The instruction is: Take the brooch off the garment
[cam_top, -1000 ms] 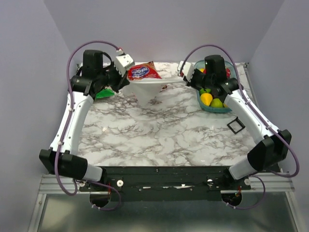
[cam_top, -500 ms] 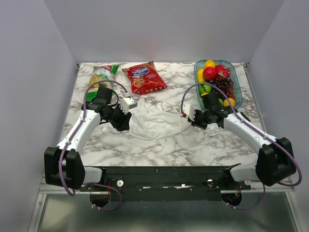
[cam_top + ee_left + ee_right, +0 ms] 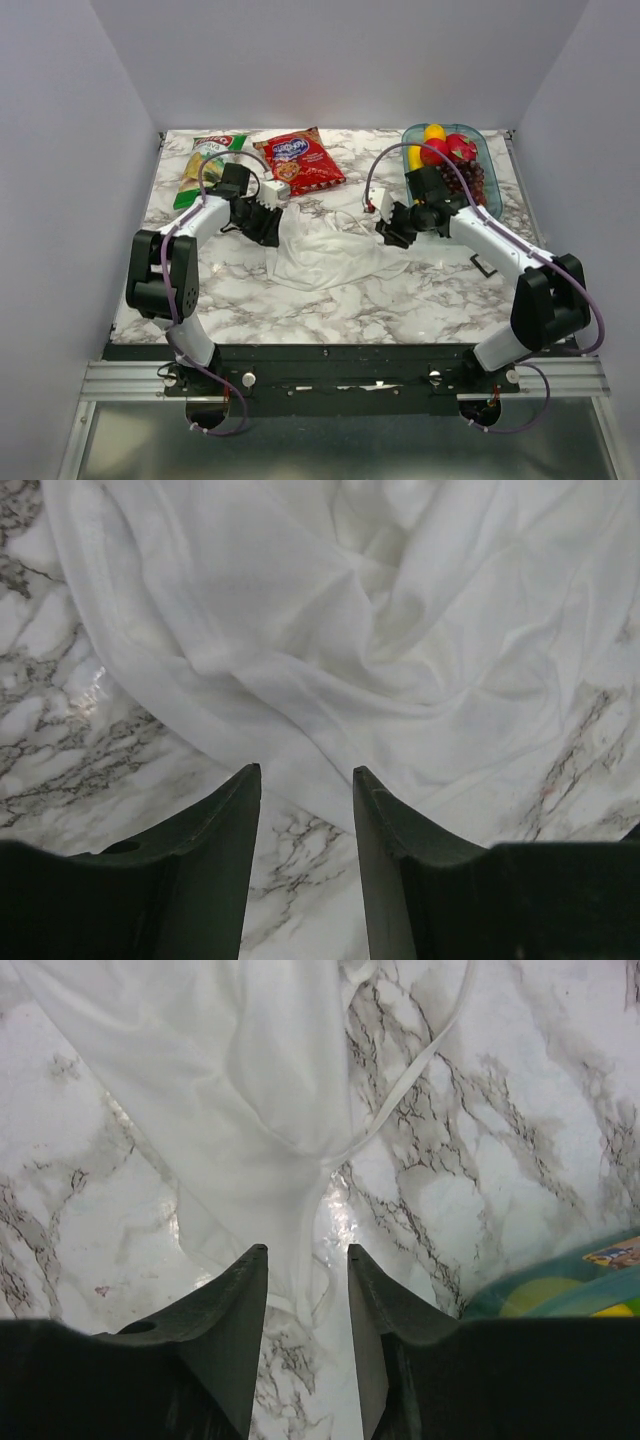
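The white garment (image 3: pixel 325 250) lies crumpled on the marble table between my two grippers. No brooch shows on it in any view. My left gripper (image 3: pixel 270 235) is at the garment's left edge. In the left wrist view the left gripper (image 3: pixel 306 772) stands open over the folded hem of the garment (image 3: pixel 350 630), with nothing pinched. My right gripper (image 3: pixel 388 236) is at the garment's right edge. Seen from the right wrist, the right gripper (image 3: pixel 307 1250) is open, a loose edge of the garment (image 3: pixel 230 1090) lies between its fingers, and a thin strap (image 3: pixel 420 1055) curls beside.
A red snack bag (image 3: pixel 298 160) and a green bag (image 3: pixel 205 158) lie at the back left. A teal fruit tray (image 3: pixel 488 160) stands at the back right, its corner (image 3: pixel 560 1295) close to my right gripper. A black square frame (image 3: pixel 483 265) lies under the right arm.
Both grippers held the garment stretched up at the back, then brought it down to the table. The left jaws opened first, then the right; the garment now lies loose.
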Controlling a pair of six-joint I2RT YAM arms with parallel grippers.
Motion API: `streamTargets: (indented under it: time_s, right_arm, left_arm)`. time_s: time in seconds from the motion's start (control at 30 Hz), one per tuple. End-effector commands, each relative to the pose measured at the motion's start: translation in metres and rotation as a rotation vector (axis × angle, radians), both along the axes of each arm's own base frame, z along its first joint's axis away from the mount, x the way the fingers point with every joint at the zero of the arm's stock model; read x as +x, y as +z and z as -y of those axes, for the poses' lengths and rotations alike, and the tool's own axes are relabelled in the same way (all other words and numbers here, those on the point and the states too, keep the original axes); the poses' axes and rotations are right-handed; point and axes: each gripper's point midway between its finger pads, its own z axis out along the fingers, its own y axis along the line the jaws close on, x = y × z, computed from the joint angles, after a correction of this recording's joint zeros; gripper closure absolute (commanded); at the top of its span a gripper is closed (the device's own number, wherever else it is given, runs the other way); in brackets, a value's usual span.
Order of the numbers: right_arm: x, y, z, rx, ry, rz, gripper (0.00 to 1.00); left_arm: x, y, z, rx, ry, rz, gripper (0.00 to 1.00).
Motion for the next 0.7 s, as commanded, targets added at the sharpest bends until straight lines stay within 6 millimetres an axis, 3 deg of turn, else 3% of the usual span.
streamTargets:
  time_s: [0.0,0.07,0.13,0.2,0.23,0.33,0.37,0.4,0.5,0.67]
  right_arm:
    - [0.007,-0.005,-0.011,0.021,-0.006,-0.068,0.54]
    - [0.021,-0.005,-0.014,0.016,-0.03,-0.059,0.54]
    - [0.036,-0.019,-0.013,-0.021,-0.071,-0.079,0.54]
    - [0.059,-0.014,-0.016,-0.037,-0.095,-0.043,0.54]
    - [0.066,-0.026,-0.017,-0.051,-0.099,-0.06,0.54]
    - [0.095,-0.019,-0.028,-0.047,-0.102,-0.018,0.54]
    - [0.1,-0.034,-0.03,-0.063,-0.103,-0.046,0.55]
    - [0.113,-0.028,-0.036,-0.055,-0.102,-0.028,0.55]
    - [0.116,-0.049,-0.045,-0.08,-0.076,-0.079,0.54]
    - [0.125,-0.056,-0.062,-0.103,-0.056,-0.093,0.51]
  left_arm:
    - [0.037,0.009,0.009,-0.039,0.091,0.027,0.5]
    - [0.04,0.005,0.014,-0.057,0.094,-0.009,0.5]
    - [0.041,0.004,0.018,-0.077,0.087,-0.044,0.51]
    - [0.035,0.002,0.018,-0.073,0.093,-0.083,0.52]
    - [0.03,0.003,0.018,-0.073,0.095,-0.095,0.52]
    - [0.013,0.004,0.015,-0.074,0.104,-0.116,0.52]
    - [0.008,0.003,0.014,-0.074,0.105,-0.125,0.52]
    - [0.003,0.003,0.014,-0.072,0.105,-0.131,0.51]
    - [-0.015,-0.001,0.011,-0.068,0.099,-0.179,0.5]
    - [-0.035,-0.013,0.009,-0.061,0.086,-0.214,0.49]
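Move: The garment lies flat, brooch out of sight. From the right hand its thin strap is about 11 cm ahead, 8 cm to the left and 9 cm lower; the far folded edge stands some 14 cm ahead and 13 cm left, the fruit bin about 25 cm ahead and 14 cm right. From the left hand, the garment's near left corner lies roughly 4 cm back, straight in line and 5 cm below, the garment's middle 2 cm ahead and 15 cm right. Forward and somewhat left goes the right hand, about 13 cm ahead and 5 cm over, sinking as it nears the strap beside the garment's far edge, fingers staying open. The left hand, also open, first drifts some 4 cm forward, then comes back past its start towards the near left corner, easing down a little and turning about 10 degrees. ##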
